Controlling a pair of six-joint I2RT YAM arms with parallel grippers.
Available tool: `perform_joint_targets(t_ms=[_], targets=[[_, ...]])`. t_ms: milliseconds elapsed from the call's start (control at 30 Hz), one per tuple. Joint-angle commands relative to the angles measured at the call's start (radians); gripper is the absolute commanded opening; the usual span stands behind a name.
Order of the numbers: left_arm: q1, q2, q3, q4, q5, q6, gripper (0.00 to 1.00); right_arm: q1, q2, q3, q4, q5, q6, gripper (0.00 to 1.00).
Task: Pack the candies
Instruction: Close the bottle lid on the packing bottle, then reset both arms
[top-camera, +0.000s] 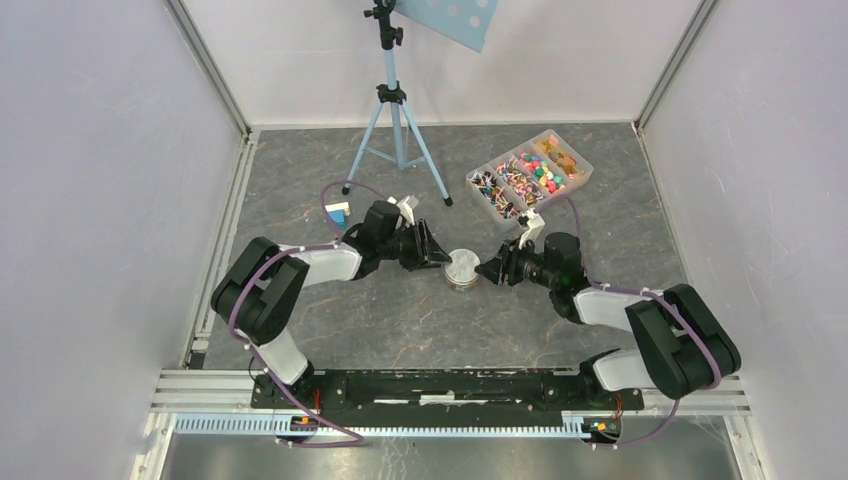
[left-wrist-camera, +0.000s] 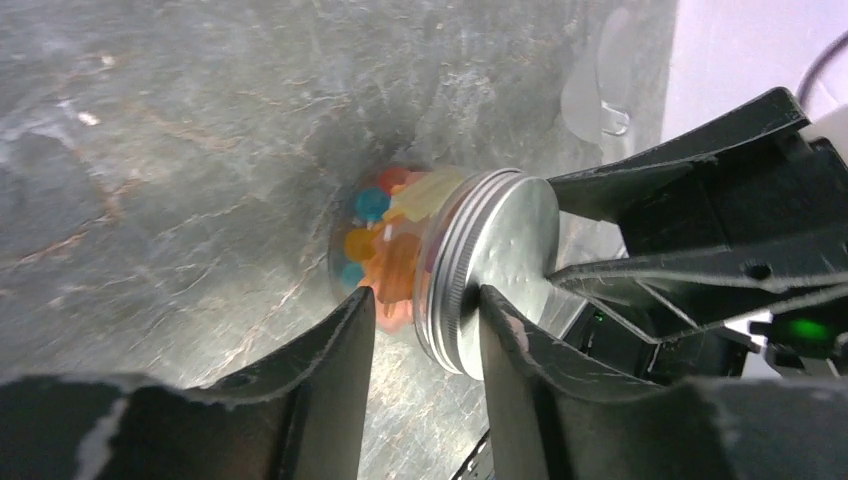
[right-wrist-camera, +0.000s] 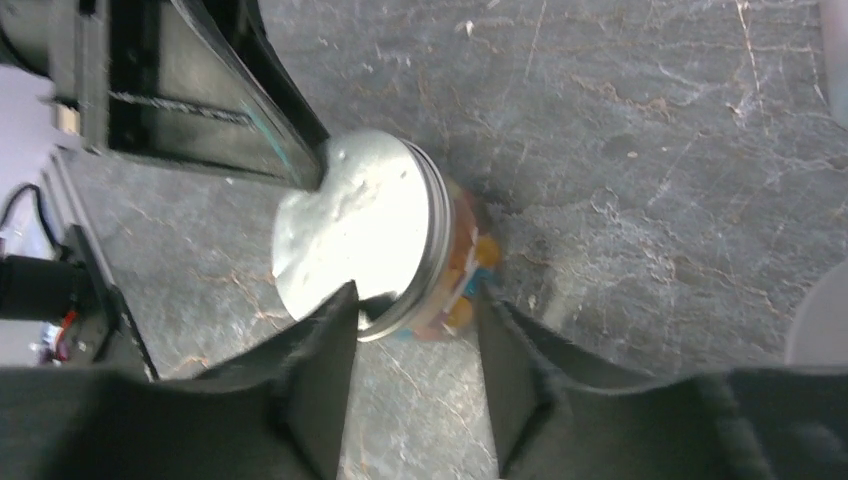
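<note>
A small clear jar with a metal lid stands mid-table and holds candies, orange, blue and yellow. More candies lie sorted in a clear tray. My left gripper is at the jar's left side, open, its fingertips just reaching the jar body and lid edge. My right gripper is at the jar's right side, open, with one fingertip over the lid and the other beside the candies in the glass. Neither gripper clamps the jar.
The divided tray sits at the back right. A tripod stands at the back centre. A blue-and-white block lies behind the left arm. Walls close in left, right and back.
</note>
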Motion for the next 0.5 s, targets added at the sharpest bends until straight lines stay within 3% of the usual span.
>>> perform_joint_targets(t_ms=[0, 67, 100, 133, 233, 367, 467], targets=[[0.028, -0.081, 0.09, -0.265, -0.095, 0.104, 0.52, 0.006, -0.09, 0.111, -0.308, 0.05, -0.088, 0.62], [0.039, -0.127, 0.148, -0.347, -0.107, 0.13, 0.56, -0.001, -0.14, 0.158, -0.399, 0.081, -0.118, 0.74], [0.044, -0.143, 0.174, -0.392, -0.116, 0.146, 0.58, -0.002, -0.17, 0.175, -0.437, 0.094, -0.13, 0.9], [0.049, -0.166, 0.205, -0.434, -0.124, 0.165, 0.6, -0.002, -0.197, 0.196, -0.469, 0.098, -0.147, 0.98], [0.064, -0.238, 0.272, -0.538, -0.149, 0.212, 0.64, -0.003, -0.254, 0.283, -0.601, 0.105, -0.225, 0.98], [0.072, -0.362, 0.35, -0.665, -0.165, 0.289, 0.99, -0.001, -0.325, 0.426, -0.817, 0.192, -0.333, 0.98], [0.072, -0.472, 0.413, -0.763, -0.222, 0.344, 1.0, 0.012, -0.399, 0.516, -0.925, 0.34, -0.378, 0.98]])
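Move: The lidded bottle stands between the grippers: its middle is about 4 cm to the right of the left hand and some 4 cm to the left of the right hand, level with both front to back and roughly 3 cm below. The tripod foot is about 12 cm ahead of the left hand and 1 cm to its right, 6 cm down. From the right hand, the candy box lies some 18 cm ahead, 9 cm to the right and 5 cm lower. Release the lid rim from both sides: spread both grippers from about half open to fully open. Lift the left hand some 14 cm, easing it about 5 cm left and slightly forward. Open the right almost on the spot first, then raise it about 11 cm, drifting a little forward and right, away from the bottle. Let both wrists roll slightly. ##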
